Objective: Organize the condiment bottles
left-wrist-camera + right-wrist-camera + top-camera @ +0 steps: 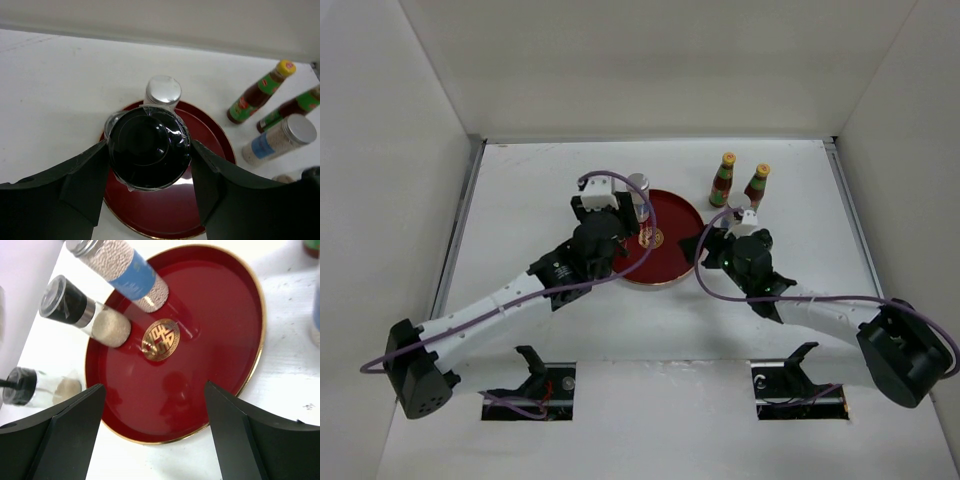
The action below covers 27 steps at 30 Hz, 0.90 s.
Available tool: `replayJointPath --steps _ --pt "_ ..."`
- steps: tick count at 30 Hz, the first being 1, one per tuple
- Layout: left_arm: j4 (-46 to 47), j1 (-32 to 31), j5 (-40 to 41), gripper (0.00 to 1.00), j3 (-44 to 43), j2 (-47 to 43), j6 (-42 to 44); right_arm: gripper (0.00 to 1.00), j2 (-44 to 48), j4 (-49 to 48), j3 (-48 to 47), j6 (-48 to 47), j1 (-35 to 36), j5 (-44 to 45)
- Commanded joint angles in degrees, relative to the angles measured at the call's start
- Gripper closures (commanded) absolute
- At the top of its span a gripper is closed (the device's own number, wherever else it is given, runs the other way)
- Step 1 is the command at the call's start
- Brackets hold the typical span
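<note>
My left gripper point(149, 165) is shut on a black-lidded spice jar point(149, 145), one finger against each side of its lid, over the left part of the round red tray point(165, 215). A silver-lidded jar point(162, 92) stands on the tray just behind it. In the right wrist view there are two black-lidded jars: one point(85, 315) on the tray beside the silver-lidded jar point(125, 270), one point(40, 387) just off the rim. The one off the rim is held. My right gripper point(154, 390) is open and empty over the tray's right side point(715, 240).
Two red sauce bottles with yellow caps point(723, 180) point(757, 186) stand on the table behind and right of the tray point(675, 270). Another silver-lidded jar with a blue label point(280, 140) stands off the tray beside my right gripper. White walls enclose the table.
</note>
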State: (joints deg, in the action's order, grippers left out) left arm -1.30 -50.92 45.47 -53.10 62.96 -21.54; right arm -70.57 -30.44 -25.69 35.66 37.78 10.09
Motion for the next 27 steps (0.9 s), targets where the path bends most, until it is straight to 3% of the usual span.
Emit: replayJointPath --steps 1,13,22,25,27 --pt "2.4 -1.7 -0.5 0.60 -1.3 1.4 -3.6 0.14 1.9 -2.7 0.2 0.6 -0.6 1.9" --pt "15.0 0.9 -9.8 0.60 -0.9 18.1 -5.4 0.14 2.4 -1.7 0.6 1.1 -2.3 3.4" --pt "17.7 4.5 -10.6 0.59 -1.7 27.0 -4.3 0.13 3.1 -1.6 0.6 0.6 -2.3 4.1" --pt "17.8 4.7 -11.4 0.55 -1.8 29.1 -4.0 0.13 2.5 -2.0 0.6 1.0 -2.3 3.4" --pt "17.9 4.8 -11.4 0.46 -1.7 29.3 -4.1 0.13 2.3 -1.6 0.3 0.6 -2.3 3.5"
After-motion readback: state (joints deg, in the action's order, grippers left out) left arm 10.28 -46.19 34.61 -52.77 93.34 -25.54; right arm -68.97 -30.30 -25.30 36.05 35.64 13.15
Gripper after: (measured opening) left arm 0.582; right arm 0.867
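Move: The left gripper holds a black-capped bottle high in the air. The middle of the red tray, where the bottle is going, lies about 7 cm ahead, 7 cm to the right and some 26 cm below. On the tray, the white-granule jar stands about 13 cm ahead and 5 cm to the right, and the black-topped grinder about 8 cm ahead and 1 cm to the left, both some 19 cm below. From the empty right gripper, the tray's middle is roughly 13 cm left, 3 cm ahead and 10 cm below. Bring the left gripper down some 17 cm to the middle of the red tray, easing right about 6 cm first and then forward by as much, so the held bottle comes in right of the grinder and on the near side of the white-granule jar. Tip the fingers further down as you sink, keeping your grip. Shift the open, empty right gripper slightly right. ##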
